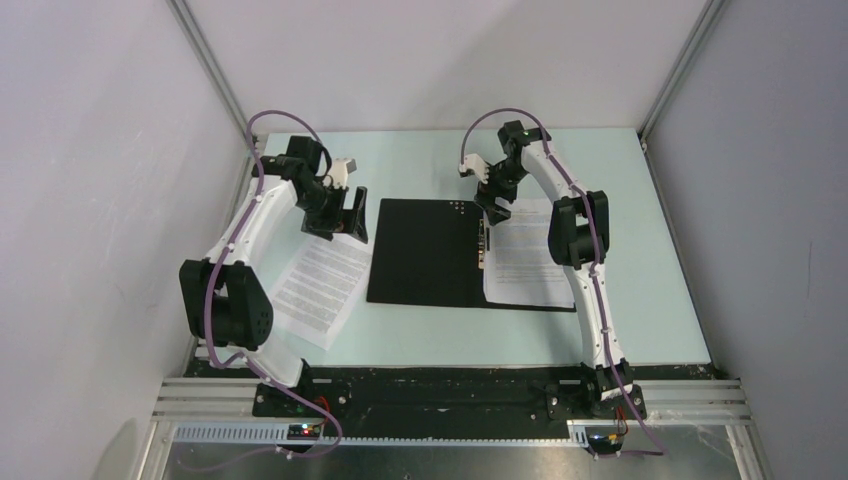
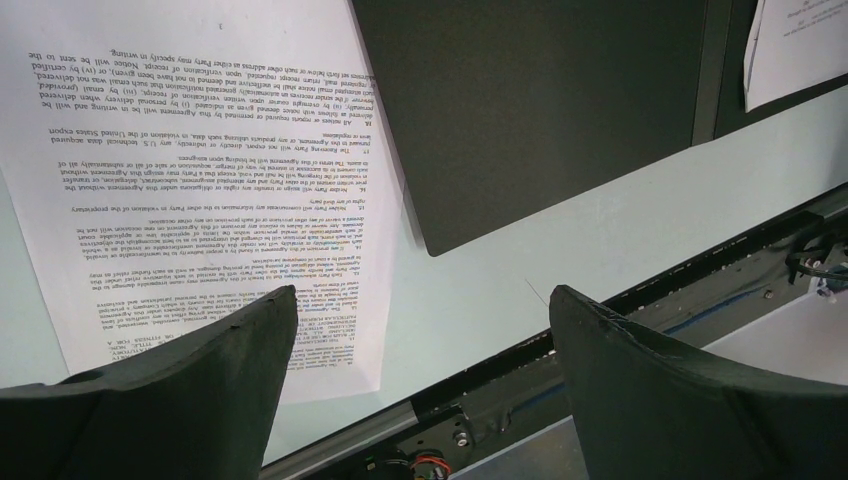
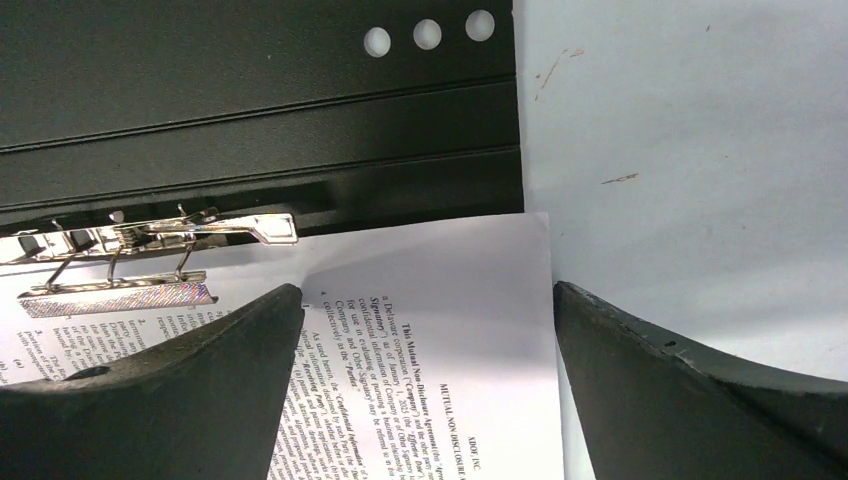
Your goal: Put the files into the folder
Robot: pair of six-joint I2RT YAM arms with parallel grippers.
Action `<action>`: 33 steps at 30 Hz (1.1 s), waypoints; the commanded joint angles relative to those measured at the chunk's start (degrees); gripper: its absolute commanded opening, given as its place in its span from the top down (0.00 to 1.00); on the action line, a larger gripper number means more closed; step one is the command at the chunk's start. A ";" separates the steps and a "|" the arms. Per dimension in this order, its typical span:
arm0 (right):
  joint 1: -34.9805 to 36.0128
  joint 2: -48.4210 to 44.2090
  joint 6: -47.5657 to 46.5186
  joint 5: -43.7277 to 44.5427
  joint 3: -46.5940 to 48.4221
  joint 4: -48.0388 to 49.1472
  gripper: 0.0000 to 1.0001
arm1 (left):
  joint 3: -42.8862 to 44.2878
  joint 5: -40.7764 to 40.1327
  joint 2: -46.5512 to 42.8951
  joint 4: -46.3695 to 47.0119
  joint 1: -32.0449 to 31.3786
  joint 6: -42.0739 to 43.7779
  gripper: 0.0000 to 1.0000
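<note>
The folder [image 1: 425, 250] lies spread open on the table, black inside up. One file sheet [image 1: 525, 255] lies on its right half beside the metal clip [image 1: 482, 245]. A second file sheet [image 1: 320, 285] lies on the table left of the folder. My left gripper [image 1: 352, 215] is open and empty, held above the table at the folder's far left corner. In the left wrist view [image 2: 423, 292] it looks down on the left sheet [image 2: 200, 150] and the folder [image 2: 530, 100]. My right gripper [image 1: 495, 205] is open and empty over the right sheet's far end. In the right wrist view [image 3: 428, 290] the sheet [image 3: 440, 330] and clip [image 3: 150, 240] show.
The pale green table [image 1: 650, 250] is enclosed by white walls on the left, back and right. A black and aluminium rail [image 1: 450, 390] with the arm bases runs along the near edge.
</note>
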 commanded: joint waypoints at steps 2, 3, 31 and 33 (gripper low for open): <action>0.59 -3.56 0.80 -0.81 -1.18 -2.71 0.00 | 2.10 1.61 -0.56 0.72 -0.39 0.31 0.00; 0.62 -3.76 0.76 -0.92 -1.41 -2.79 0.01 | 2.08 1.74 -0.52 0.76 -0.38 0.33 0.00; -5.95 -17.38 30.52 1.15 -8.33 17.91 0.01 | 5.18 -2.37 3.01 1.40 -0.40 -1.10 0.00; -8.71 -20.47 40.63 2.23 -11.93 19.47 0.01 | 6.34 -6.60 3.87 1.86 -0.35 -2.07 0.00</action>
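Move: The files lie under the right hand, their middle about 9 cm back, 8 cm to its right and 2 cm below; its forward finger stands at their far edge. The metal clip is some 7 cm back and 3 cm left, the folder's holes about 1 cm ahead and 10 cm left, the empty cover's middle 9 cm back and 17 cm left. From the left hand, the files are about 8 cm ahead, 40 cm right and 15 cm below. The files' far edge, already at the right hand's forward finger, is nudged back towards the robot as that hand draws back about 1.5 cm, low and fingers wide open. Then the hand comes free, rising some 9 cm while reaching about 5 cm forward beyond the folder and turning roughly 20 degrees clockwise. ##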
